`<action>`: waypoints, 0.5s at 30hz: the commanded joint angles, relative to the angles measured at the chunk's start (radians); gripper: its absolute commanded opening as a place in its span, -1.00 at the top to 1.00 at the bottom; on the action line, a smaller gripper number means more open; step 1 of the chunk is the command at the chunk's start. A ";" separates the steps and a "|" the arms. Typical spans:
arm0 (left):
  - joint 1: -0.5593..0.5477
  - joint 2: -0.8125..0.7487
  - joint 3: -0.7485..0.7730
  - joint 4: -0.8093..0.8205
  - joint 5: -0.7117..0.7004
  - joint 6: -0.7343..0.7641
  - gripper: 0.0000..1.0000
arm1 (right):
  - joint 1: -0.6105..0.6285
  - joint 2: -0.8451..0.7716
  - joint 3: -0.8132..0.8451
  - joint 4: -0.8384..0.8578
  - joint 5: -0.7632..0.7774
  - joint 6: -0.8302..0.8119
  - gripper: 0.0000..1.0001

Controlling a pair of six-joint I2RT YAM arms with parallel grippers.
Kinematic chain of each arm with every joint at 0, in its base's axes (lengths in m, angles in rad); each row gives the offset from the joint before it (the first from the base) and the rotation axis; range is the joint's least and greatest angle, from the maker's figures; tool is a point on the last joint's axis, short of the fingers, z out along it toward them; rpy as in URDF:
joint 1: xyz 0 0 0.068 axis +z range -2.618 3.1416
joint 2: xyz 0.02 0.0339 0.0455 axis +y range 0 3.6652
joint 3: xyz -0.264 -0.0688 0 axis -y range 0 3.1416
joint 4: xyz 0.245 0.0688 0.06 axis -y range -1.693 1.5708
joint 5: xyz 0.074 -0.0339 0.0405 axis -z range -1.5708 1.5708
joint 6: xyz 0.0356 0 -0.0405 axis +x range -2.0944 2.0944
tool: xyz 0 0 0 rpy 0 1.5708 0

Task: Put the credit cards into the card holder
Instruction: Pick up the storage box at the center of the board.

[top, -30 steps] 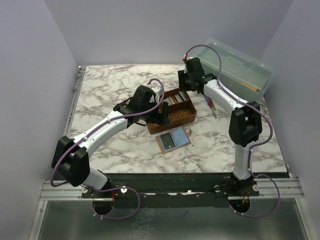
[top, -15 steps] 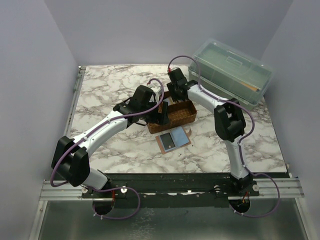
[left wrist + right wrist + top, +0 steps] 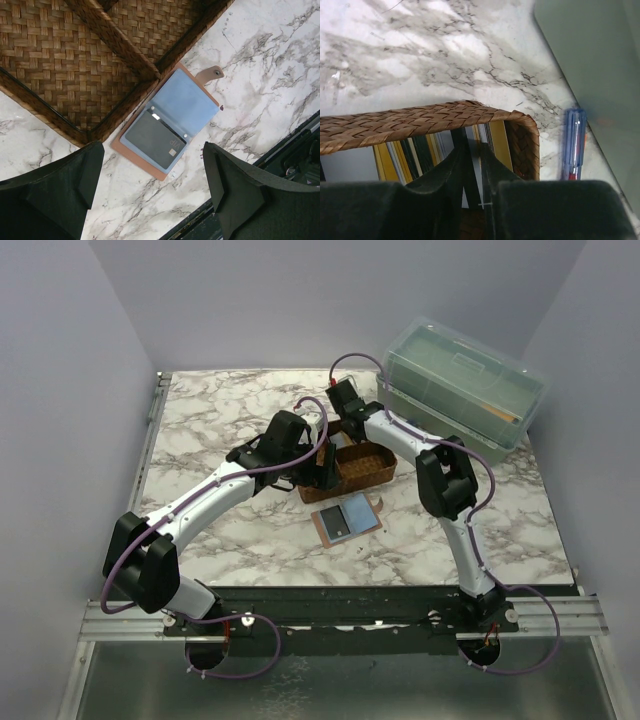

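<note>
The tan card holder [image 3: 347,518] lies open on the marble in front of the woven tray [image 3: 375,472]. One dark card [image 3: 154,140] sits in its bluish pocket [image 3: 182,102]. My left gripper [image 3: 318,468] hangs open above the tray's front edge, and the card holder [image 3: 165,122] shows between and beyond its fingers [image 3: 50,190]. Several credit cards [image 3: 415,152] stand on edge in the tray's back compartment. My right gripper [image 3: 472,150] reaches down into them. Its fingers are closed to a narrow gap, with a dark card and a pale card pinched between.
A big translucent green box [image 3: 460,380] stands at the back right. Beside it, just right of the tray's corner [image 3: 527,125], lies a blue and red pen [image 3: 572,145]. The table's near edge and the rail [image 3: 280,150] are just beyond the card holder.
My right arm has lowered into the cards in the tray's back compartment, its jaws narrowing round them. The left arm has stayed still and open.
</note>
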 commanded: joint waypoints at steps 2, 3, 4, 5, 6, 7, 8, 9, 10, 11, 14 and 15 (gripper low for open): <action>0.003 -0.009 -0.005 0.000 0.008 -0.004 -0.75 | -0.012 0.051 0.041 -0.057 0.095 -0.034 0.83; 0.003 -0.010 -0.005 0.000 0.008 -0.004 -0.75 | -0.011 0.052 0.051 -0.057 0.103 -0.039 0.92; 0.001 -0.010 -0.005 0.000 0.008 -0.004 -0.75 | -0.011 0.052 0.062 -0.056 0.116 -0.045 0.98; 0.002 -0.010 -0.004 0.000 0.009 -0.004 -0.75 | -0.010 0.050 0.075 -0.060 0.123 -0.046 0.99; 0.003 -0.011 -0.003 0.000 0.009 -0.005 -0.75 | -0.010 0.047 0.087 -0.064 0.127 -0.048 0.99; 0.002 -0.010 -0.003 0.000 0.009 -0.003 -0.75 | -0.011 0.040 0.096 -0.068 0.128 -0.047 0.99; 0.003 -0.008 -0.004 0.000 0.008 -0.003 -0.75 | -0.010 0.032 0.103 -0.072 0.118 -0.044 0.99; 0.002 -0.007 -0.005 0.000 0.007 -0.003 -0.75 | -0.010 0.018 0.103 -0.072 0.104 -0.038 0.99; 0.002 -0.007 -0.004 0.000 0.008 -0.004 -0.75 | -0.011 0.003 0.100 -0.070 0.085 -0.029 0.99; 0.003 -0.006 -0.003 0.000 0.010 -0.005 -0.75 | -0.012 -0.012 0.093 -0.071 0.055 -0.011 0.99; 0.003 -0.002 -0.003 0.000 0.012 -0.005 -0.75 | -0.012 -0.066 0.049 -0.063 -0.081 0.060 0.99; 0.003 -0.001 -0.003 0.000 0.012 -0.004 -0.75 | -0.014 -0.079 0.034 -0.060 -0.128 0.086 0.97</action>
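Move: The right fingers are already part-closed in the basket's far, card-filled compartment; the black card stands right between their tips, its middle some 2 cm below. The basket's middle is about 4 cm back and 3 cm to the left, the open card holder roughly 14 cm back and 3 cm left, the pens about 13 cm to the right and level with the hand. From the left hand, the black card lies about 18 cm ahead, 9 cm right and 11 cm below. Shut the right gripper fully over the card row straight away, while easing it up about 1.5 cm, forward about 1 cm and at first slightly to the right, its tips ending just right of the black card. Come to a stop low over the compartment, fingers still pointing forward and down, with only a few degrees of wrist turn. ##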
